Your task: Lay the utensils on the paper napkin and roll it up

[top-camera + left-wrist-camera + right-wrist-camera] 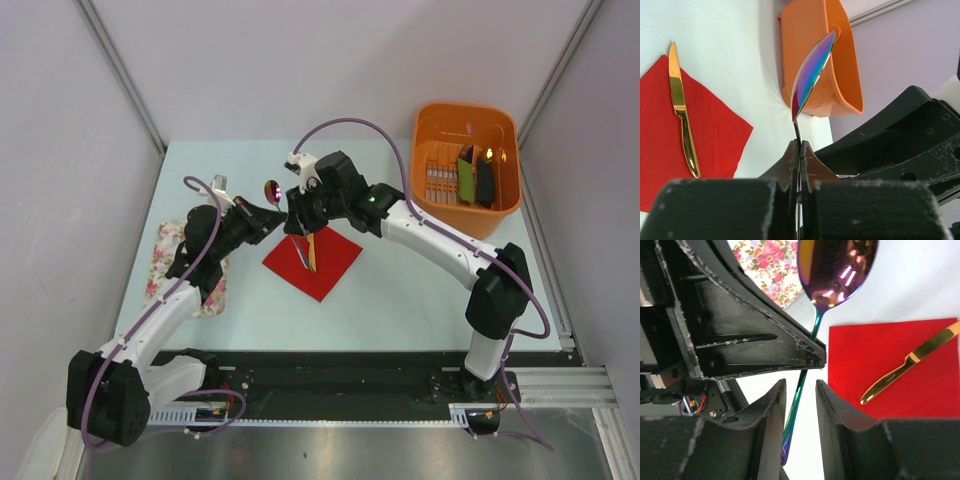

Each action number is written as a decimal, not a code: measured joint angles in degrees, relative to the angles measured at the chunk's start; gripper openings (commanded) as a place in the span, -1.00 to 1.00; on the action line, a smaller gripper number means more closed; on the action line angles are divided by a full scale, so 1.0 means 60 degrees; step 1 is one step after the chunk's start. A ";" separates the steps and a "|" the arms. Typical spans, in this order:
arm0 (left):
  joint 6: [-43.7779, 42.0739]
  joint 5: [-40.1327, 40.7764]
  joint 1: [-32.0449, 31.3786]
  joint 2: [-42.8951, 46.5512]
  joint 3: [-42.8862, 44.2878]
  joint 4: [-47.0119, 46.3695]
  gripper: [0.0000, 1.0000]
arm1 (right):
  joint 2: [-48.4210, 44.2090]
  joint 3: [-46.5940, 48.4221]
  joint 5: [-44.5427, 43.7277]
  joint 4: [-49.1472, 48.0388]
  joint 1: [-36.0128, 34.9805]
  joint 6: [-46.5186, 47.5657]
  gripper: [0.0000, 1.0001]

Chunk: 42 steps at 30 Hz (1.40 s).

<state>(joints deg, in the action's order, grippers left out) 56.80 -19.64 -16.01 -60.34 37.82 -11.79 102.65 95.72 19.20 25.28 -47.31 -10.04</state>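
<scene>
The red paper napkin (322, 264) lies flat at the table's middle with a gold knife (312, 250) resting on it. Above the napkin's far-left corner, my left gripper (281, 214) is shut on the thin handle of an iridescent spoon (812, 72), whose bowl (271, 190) points up. My right gripper (800, 385) stands around the lower part of that same handle (796, 407). Its jaws are still apart, and a gap shows beside the handle. The wrist views also show the knife (910, 362) on the napkin (900, 355).
An orange basket (498, 205) at the back right holds green and black oblong items (475, 178). A floral cloth (170, 255) lies at the left, under my left arm. The two grippers are close together, almost touching.
</scene>
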 measured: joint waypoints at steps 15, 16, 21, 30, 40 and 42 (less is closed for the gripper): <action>0.0055 -0.0007 0.0000 0.0004 -0.0095 -0.0095 -0.99 | 0.0047 0.0033 -0.0117 0.0026 0.0004 -0.0149 -0.48; 0.0058 -0.0007 0.0000 0.0004 -0.0095 -0.0095 -0.99 | 0.0076 0.0036 -0.0109 0.0026 0.0004 -0.0153 -0.49; 0.0069 -0.0004 0.0000 0.0004 -0.0095 -0.0087 -0.99 | 0.0215 0.0051 0.0000 0.0015 0.0004 -0.0200 -0.80; -0.0076 0.0004 -0.0007 0.0000 -0.0095 0.0076 0.11 | 0.0219 0.0051 -0.0062 0.0029 0.0098 -0.0368 -1.00; -0.1330 -0.0251 0.1118 0.0372 0.0040 0.2189 0.72 | 0.0219 -0.1304 -0.0535 -0.0266 0.1453 -0.1337 -1.00; -0.1650 -0.0248 0.1362 0.0586 0.0040 0.2412 0.72 | 0.0321 -0.1435 -0.0703 -0.0266 0.1632 -0.1559 -1.00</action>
<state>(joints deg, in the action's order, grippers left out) 46.89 -21.12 -7.84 -56.82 38.06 2.68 104.57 87.11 14.98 23.68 -37.52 -19.40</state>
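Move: The spoon, bowl up and pinched by the left fingers, has its handle's middle between the right hand's half-open fingers, within a centimetre or so of that hand point. From the left hand, the spoon's middle is about 2 cm back, 1 cm right and 2 cm below. The napkin's middle lies roughly 1 cm back, 5 cm right and 22 cm below the right hand; the knife on it is some 4 cm ahead, 4 cm right, equally low. The spoon changes hands: the right fingers sink barely a centimetre and close on the handle while the left keeps its pinch nearly still, then the left fingers open wide and back off about 5 cm left and 4 cm down. The right hand then carries the spoon down, right and forward, about 12 cm in all, towards the napkin, turning nearly 20 degrees clockwise. ##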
